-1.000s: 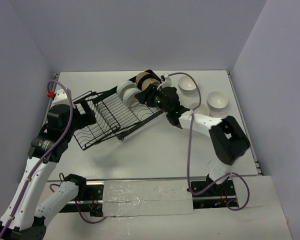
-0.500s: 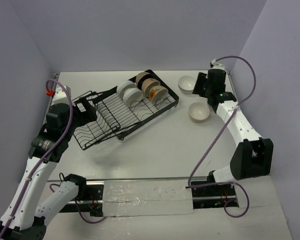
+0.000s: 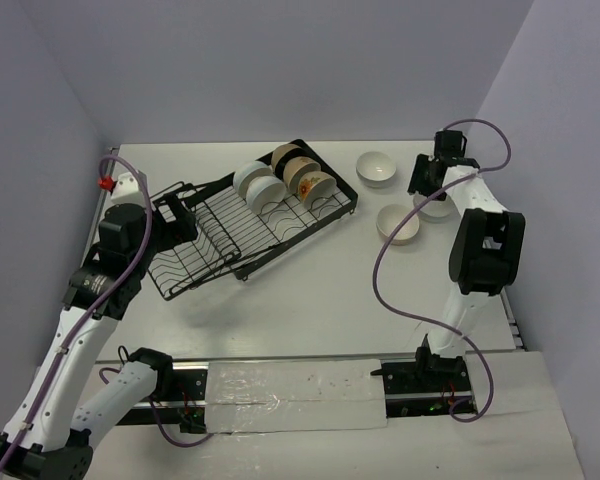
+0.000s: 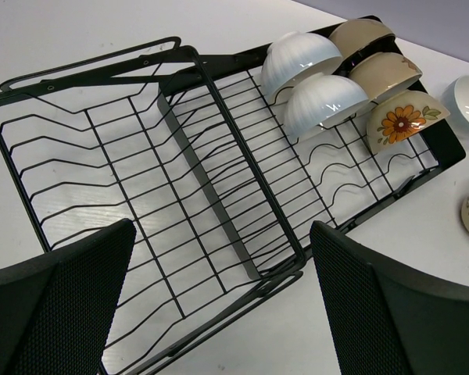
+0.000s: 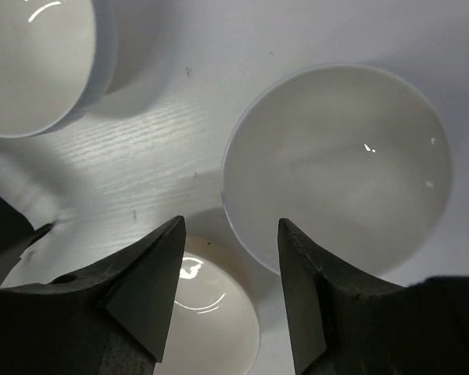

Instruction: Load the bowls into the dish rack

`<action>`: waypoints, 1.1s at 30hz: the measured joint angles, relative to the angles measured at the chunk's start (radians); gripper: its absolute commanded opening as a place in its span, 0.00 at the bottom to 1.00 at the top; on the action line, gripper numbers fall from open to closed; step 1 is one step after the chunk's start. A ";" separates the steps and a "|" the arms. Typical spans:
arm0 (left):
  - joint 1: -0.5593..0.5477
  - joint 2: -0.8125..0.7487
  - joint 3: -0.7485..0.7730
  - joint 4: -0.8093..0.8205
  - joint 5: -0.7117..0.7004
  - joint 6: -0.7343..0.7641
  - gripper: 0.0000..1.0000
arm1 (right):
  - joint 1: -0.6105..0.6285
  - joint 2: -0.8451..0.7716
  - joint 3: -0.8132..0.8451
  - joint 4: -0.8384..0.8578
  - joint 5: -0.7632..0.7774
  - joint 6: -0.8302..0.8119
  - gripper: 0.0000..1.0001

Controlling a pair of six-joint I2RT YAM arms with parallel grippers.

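Observation:
The black wire dish rack (image 3: 235,228) lies at the centre left, with several bowls standing on edge in its far section: two white (image 4: 325,101), two tan (image 4: 384,72) and an orange-flowered one (image 4: 403,121). Three bowls stay loose on the table at the right: a white one (image 3: 377,168), a cream one (image 3: 398,224) and one (image 3: 437,208) partly under my right arm. My right gripper (image 5: 228,262) is open, its fingers either side of the left rim of a white bowl (image 5: 336,168), holding nothing. My left gripper (image 4: 219,301) hangs wide open above the rack's empty near section.
The rack (image 4: 180,180) sits at an angle, its near section nearer the left wall. The right wall runs close beside the loose bowls. In the right wrist view two other bowls (image 5: 31,62) (image 5: 211,324) crowd close around the fingers.
My right arm has swung from the rack's far section out to the right and come down over the loose bowls. The left arm has barely shifted.

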 measured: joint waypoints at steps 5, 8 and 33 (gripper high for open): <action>0.000 0.010 0.000 -0.001 -0.008 0.000 0.99 | -0.003 0.064 0.020 -0.019 -0.019 -0.011 0.54; 0.000 0.019 0.000 -0.002 -0.009 0.001 0.99 | -0.003 0.086 0.025 -0.023 -0.027 -0.013 0.51; 0.000 0.056 0.008 -0.003 -0.008 0.004 0.99 | 0.021 -0.042 0.002 -0.018 0.081 -0.045 0.00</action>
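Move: The bowl nearest the table's right edge has its middle about 5 cm right of the right hand and 1 cm farther out, some 7 cm below it. A second bowl sits about 5 cm left of this hand and 6 cm nearer the base, and a third about 11 cm ahead and 11 cm left, both equally low. From the left hand the right-edge bowl is roughly 66 cm right, 18 cm ahead and 24 cm lower. The right-edge bowl is taken by its left rim: the right hand sinks straight down about 5 cm, tipping slightly steeper, and its half-open fingers close until they pinch the bowl's wall between them. It then shifts a little right and rises some 6 cm with the rim held, speeding up at the end. ##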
